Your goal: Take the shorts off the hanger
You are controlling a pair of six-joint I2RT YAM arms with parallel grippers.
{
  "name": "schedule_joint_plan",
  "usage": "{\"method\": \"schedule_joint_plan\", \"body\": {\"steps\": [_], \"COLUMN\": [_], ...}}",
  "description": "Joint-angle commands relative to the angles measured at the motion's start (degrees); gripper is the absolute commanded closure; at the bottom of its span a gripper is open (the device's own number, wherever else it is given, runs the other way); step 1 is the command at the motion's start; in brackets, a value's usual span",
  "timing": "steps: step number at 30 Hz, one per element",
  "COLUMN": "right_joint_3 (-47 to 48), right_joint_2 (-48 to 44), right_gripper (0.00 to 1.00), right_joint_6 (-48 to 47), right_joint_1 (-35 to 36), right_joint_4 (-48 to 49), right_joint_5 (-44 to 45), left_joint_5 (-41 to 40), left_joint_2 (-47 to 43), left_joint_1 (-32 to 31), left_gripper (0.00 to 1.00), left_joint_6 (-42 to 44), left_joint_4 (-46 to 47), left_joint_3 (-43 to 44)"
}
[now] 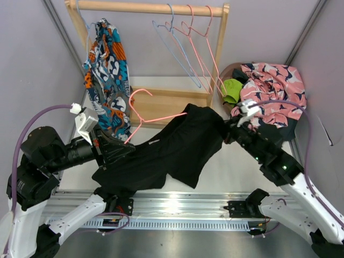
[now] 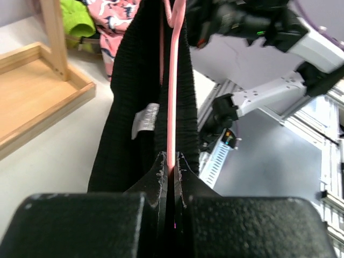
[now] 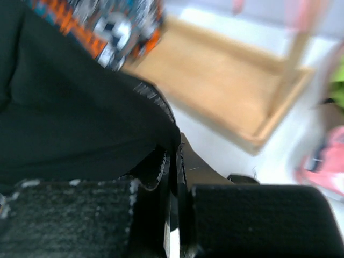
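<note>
Plain black shorts (image 1: 177,150) hang stretched between my two arms, still draped on a pink hanger (image 1: 141,110). My left gripper (image 1: 124,144) is shut on the hanger's pink wire (image 2: 173,97), which runs up between the folds of the black shorts (image 2: 126,107). My right gripper (image 1: 230,129) is shut on the shorts' right edge. In the right wrist view the black cloth (image 3: 70,123) is pinched between the fingers of that gripper (image 3: 173,153). Multicolour print shorts (image 1: 107,80) hang on the rack at the left.
The wooden rack (image 1: 177,9) holds three empty wire hangers (image 1: 188,48), with its wooden base tray (image 1: 177,99) below. At the right, a brown basket (image 1: 228,70) holds pink printed shorts (image 1: 274,88) and lime green shorts (image 1: 232,90). Grey walls close in on both sides.
</note>
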Motion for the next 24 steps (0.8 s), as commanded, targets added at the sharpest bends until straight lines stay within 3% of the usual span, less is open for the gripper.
{"method": "schedule_joint_plan", "body": {"steps": [1, 10, 15, 18, 24], "right_joint_3": [0.9, 2.6, 1.5, 1.0, 1.5], "right_joint_2": [-7.3, -16.5, -16.9, -16.2, -17.1], "right_gripper": [1.00, 1.00, 1.00, 1.00, 1.00], "right_joint_6": [-1.0, -0.7, 1.1, 2.1, 2.7], "right_joint_1": [-3.4, -10.2, -10.2, -10.2, -10.1], "right_joint_4": [-2.7, -14.4, -15.3, -14.8, -16.3], "right_joint_5": [7.0, 14.8, 14.1, 8.9, 13.6], "left_joint_5": [-5.2, -8.8, -9.8, -10.9, -15.3], "left_joint_2": [-0.7, -1.3, -1.1, -1.1, -1.3], "left_joint_1": [-0.5, -0.6, -0.6, -0.6, -0.6], "left_gripper": [1.00, 1.00, 1.00, 1.00, 1.00], "left_joint_6": [2.2, 2.7, 2.6, 2.5, 2.7], "left_joint_4": [2.2, 1.4, 1.3, 1.5, 1.0], "left_joint_3": [1.1, 1.7, 2.5, 2.5, 3.1]}}
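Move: The black shorts still hang on the pink hanger, their middle some 13 cm right of the left hand, 4 cm ahead and 11 cm below. The right hand already pinches the waistband; from there the hanger's far end lies about 12 cm left, 6 cm ahead and 5 cm higher. The rack tray is roughly 28 cm ahead of the right hand, 18 cm left; the clothes heap about 28 cm ahead, 26 cm right, both well below. The black waistband is drawn off the far arm of the pink hanger: the right hand, keeping its pinch, pulls about 9 cm right and 4 cm back, arching up some 3 cm before sinking again, then holds the cloth out to the side, wrist turned about 10 degrees clockwise. Meanwhile the left hand keeps its grip on the hanger, easing it forward and a little left with a slight counter-clockwise turn. ##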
